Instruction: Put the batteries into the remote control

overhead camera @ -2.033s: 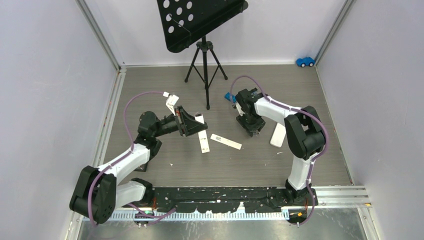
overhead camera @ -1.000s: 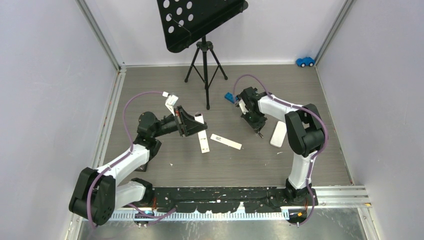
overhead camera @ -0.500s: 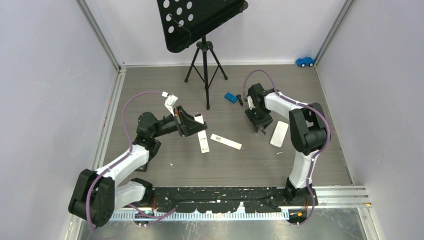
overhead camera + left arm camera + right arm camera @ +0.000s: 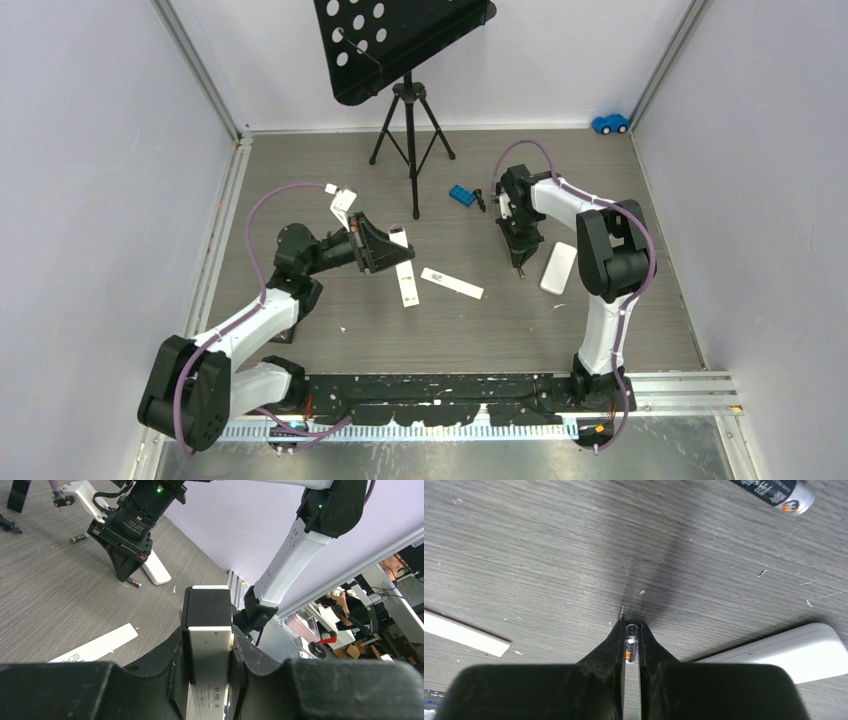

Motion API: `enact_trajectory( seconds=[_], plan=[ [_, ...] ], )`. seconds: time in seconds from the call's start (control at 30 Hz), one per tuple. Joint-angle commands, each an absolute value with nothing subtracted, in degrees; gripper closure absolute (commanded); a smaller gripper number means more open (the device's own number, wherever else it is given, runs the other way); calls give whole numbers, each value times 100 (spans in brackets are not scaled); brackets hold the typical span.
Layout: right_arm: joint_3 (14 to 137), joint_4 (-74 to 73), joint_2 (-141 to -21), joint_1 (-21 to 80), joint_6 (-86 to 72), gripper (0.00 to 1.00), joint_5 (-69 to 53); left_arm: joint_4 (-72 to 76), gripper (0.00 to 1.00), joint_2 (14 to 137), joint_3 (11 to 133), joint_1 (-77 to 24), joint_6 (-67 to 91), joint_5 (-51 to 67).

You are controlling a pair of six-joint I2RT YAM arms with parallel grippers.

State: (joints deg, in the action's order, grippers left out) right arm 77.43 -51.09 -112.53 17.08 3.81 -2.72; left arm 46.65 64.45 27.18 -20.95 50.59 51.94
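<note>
The remote control (image 4: 405, 280) (image 4: 207, 645), white with a black end section, is clamped between the fingers of my left gripper (image 4: 378, 248) (image 4: 207, 652), which is shut on it. My right gripper (image 4: 520, 262) (image 4: 631, 635) points down at the floor, shut on a small battery (image 4: 631, 645) that lies flat between its fingertips. In the left wrist view a battery (image 4: 133, 582) shows at that gripper's tip (image 4: 124, 574). A second, loose battery (image 4: 774, 490) (image 4: 80, 538) lies further off on the floor.
A thin white cover strip (image 4: 452, 283) (image 4: 95, 645) (image 4: 464, 634) lies between the arms. Another white remote (image 4: 557, 268) (image 4: 784, 650) rests just right of my right gripper. A blue brick (image 4: 461, 195), a music stand's tripod (image 4: 410, 130) and a blue toy car (image 4: 610, 123) stand behind.
My right wrist has shifted right, away from the blue brick, and its jaws closed on a battery. The left arm has stayed still with the remote.
</note>
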Motion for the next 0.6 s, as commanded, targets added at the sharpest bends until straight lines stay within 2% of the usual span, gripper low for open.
enact_trajectory(
  seconds=[0.0, 0.2, 0.4, 0.57],
  plan=[
    [7715, -4649, -11128, 1705, 27, 92, -176, 4816, 100, 6416, 2811, -2107, 5067, 5051],
    [7361, -3514, -9942, 1963, -957, 93, -141, 4628, 100, 6526, 2813, -2109, 5193, 4507],
    [6471, -1832, -7978, 3548, -1342, 94, 228, 5234, 100, 6722, 2672, -2109, 5634, 4162],
    [5915, -404, -6969, 4796, -1845, 94, 626, 5422, 100, 6735, 2594, -2109, 5973, 3859]
  ],
)
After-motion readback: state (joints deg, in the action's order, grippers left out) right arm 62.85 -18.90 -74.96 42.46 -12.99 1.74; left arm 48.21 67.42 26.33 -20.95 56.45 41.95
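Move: The battery is already between the right fingers, close above the table; the remote control it is bound for hangs about 23 cm to the left, 6 cm nearer the base and 22 cm higher. On the table a white strip lies some 15 cm left and 3 cm back, a second white remote 8 cm right and 1 cm ahead, a spare battery 8 cm ahead and 2 cm right. The left hand grips the remote control, whose middle sits about 4 cm back from its pads. Keeping its pinch on the battery, the right hand eases forward a little, then sweeps quickly up and left, about 20 cm up, drawing slightly back at the end, towards the remote control; its fingers swing from straight down out to the front and left by some 55 degrees. The left hand keeps its grip on the remote control, edging it forward a few centimetres and turning it slightly counter-clockwise while tipping. ##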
